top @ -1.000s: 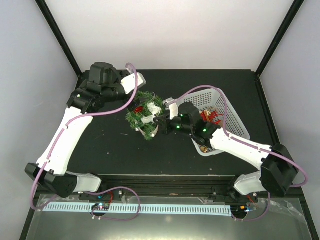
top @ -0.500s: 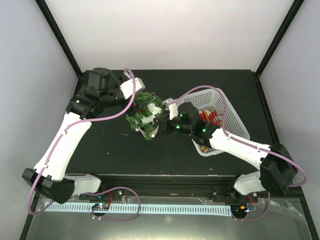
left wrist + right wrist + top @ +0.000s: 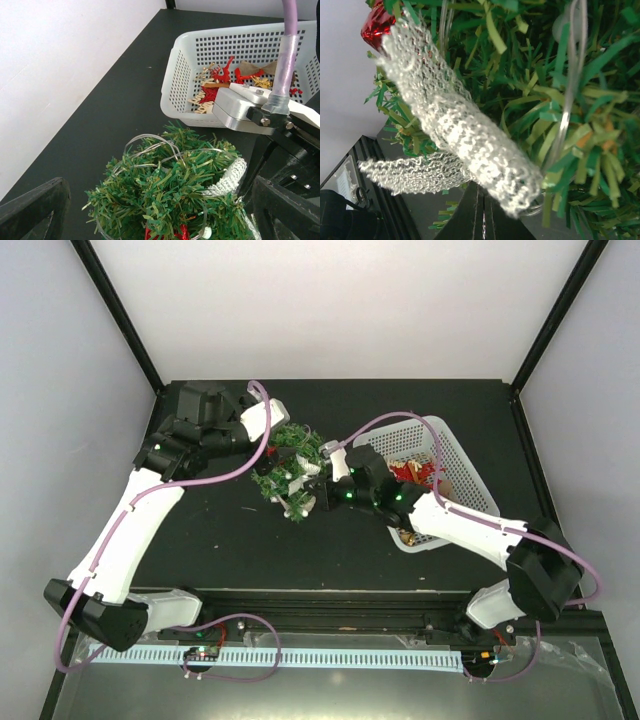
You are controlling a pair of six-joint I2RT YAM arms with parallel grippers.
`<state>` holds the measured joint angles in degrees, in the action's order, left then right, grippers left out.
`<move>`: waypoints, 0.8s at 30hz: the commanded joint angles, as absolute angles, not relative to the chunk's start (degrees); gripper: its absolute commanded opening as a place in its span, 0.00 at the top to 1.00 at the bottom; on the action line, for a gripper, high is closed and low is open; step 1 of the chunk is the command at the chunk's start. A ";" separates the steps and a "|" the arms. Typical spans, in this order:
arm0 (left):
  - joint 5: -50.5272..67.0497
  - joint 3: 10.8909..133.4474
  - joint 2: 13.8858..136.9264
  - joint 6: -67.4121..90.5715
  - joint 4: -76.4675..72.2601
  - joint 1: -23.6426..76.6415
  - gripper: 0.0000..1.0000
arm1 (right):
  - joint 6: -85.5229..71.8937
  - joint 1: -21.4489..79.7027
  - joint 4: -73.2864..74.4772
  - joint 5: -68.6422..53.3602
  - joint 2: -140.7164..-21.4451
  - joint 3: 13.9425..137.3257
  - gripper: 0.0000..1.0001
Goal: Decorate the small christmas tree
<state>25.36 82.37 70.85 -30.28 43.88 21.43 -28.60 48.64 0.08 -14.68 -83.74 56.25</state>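
Observation:
The small christmas tree [image 3: 288, 470] stands mid-table, bushy green, wound with thin silver wire [image 3: 150, 145] and carrying a red ornament [image 3: 182, 234]. My left gripper [image 3: 280, 436] hangs open at the tree's far-left side; its black fingers [image 3: 30, 210] flank the tree [image 3: 170, 195] in the left wrist view without touching it. My right gripper [image 3: 318, 480] is at the tree's right side, shut on a white lace ribbon [image 3: 460, 130] that drapes over the branches [image 3: 555, 115]. The ribbon [image 3: 227, 182] also shows on the tree's right edge. The pot is hidden.
A white perforated basket [image 3: 470, 490] sits right of the tree, under my right arm, holding red, gold and tan ornaments [image 3: 220, 82]. White walls enclose the black table on the left, back and right. My right gripper's body [image 3: 240, 107] lies between tree and basket.
My left arm has hardly moved, keeping its open fingers around the top. The right gripper has shifted slightly down with the ribbon.

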 commanded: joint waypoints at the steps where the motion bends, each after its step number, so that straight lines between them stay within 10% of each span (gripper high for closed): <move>1: 26.06 82.12 69.62 -29.20 41.98 21.00 0.01 | -28.85 49.20 1.30 -14.16 -83.34 57.38 0.99; 8: 25.86 82.07 69.70 -29.27 41.67 20.96 0.01 | -28.66 49.14 3.56 -13.34 -79.97 58.23 0.96; 14: 26.08 82.34 69.86 -29.09 41.60 20.96 0.01 | -28.14 49.16 6.15 -11.72 -77.61 58.49 0.63; 24: 25.40 82.60 69.84 -29.33 41.91 21.00 0.01 | -28.08 49.18 7.77 -9.85 -77.13 58.21 0.56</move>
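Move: The right hand is already at the tree's right side, shut on the back of the white ribbon bow, whose middle lies about 2 cm left and 1 cm ahead, nearly level. The red ornament sits some 8 cm left and 5 cm ahead, about 1 cm lower; the basket is 25 cm right, level fore and aft, 15 cm down. From the idle left hand the bow is roughly 6 cm right, 4 cm back and 10 cm below. The right fingers let go of the white bow, opening to a bit under half after a brief hold against the branches. As they part, the hand draws off upward and to the right, some 2.5 cm up and 2 cm right, with a slight pull back, still pointing left and down at the tree. ##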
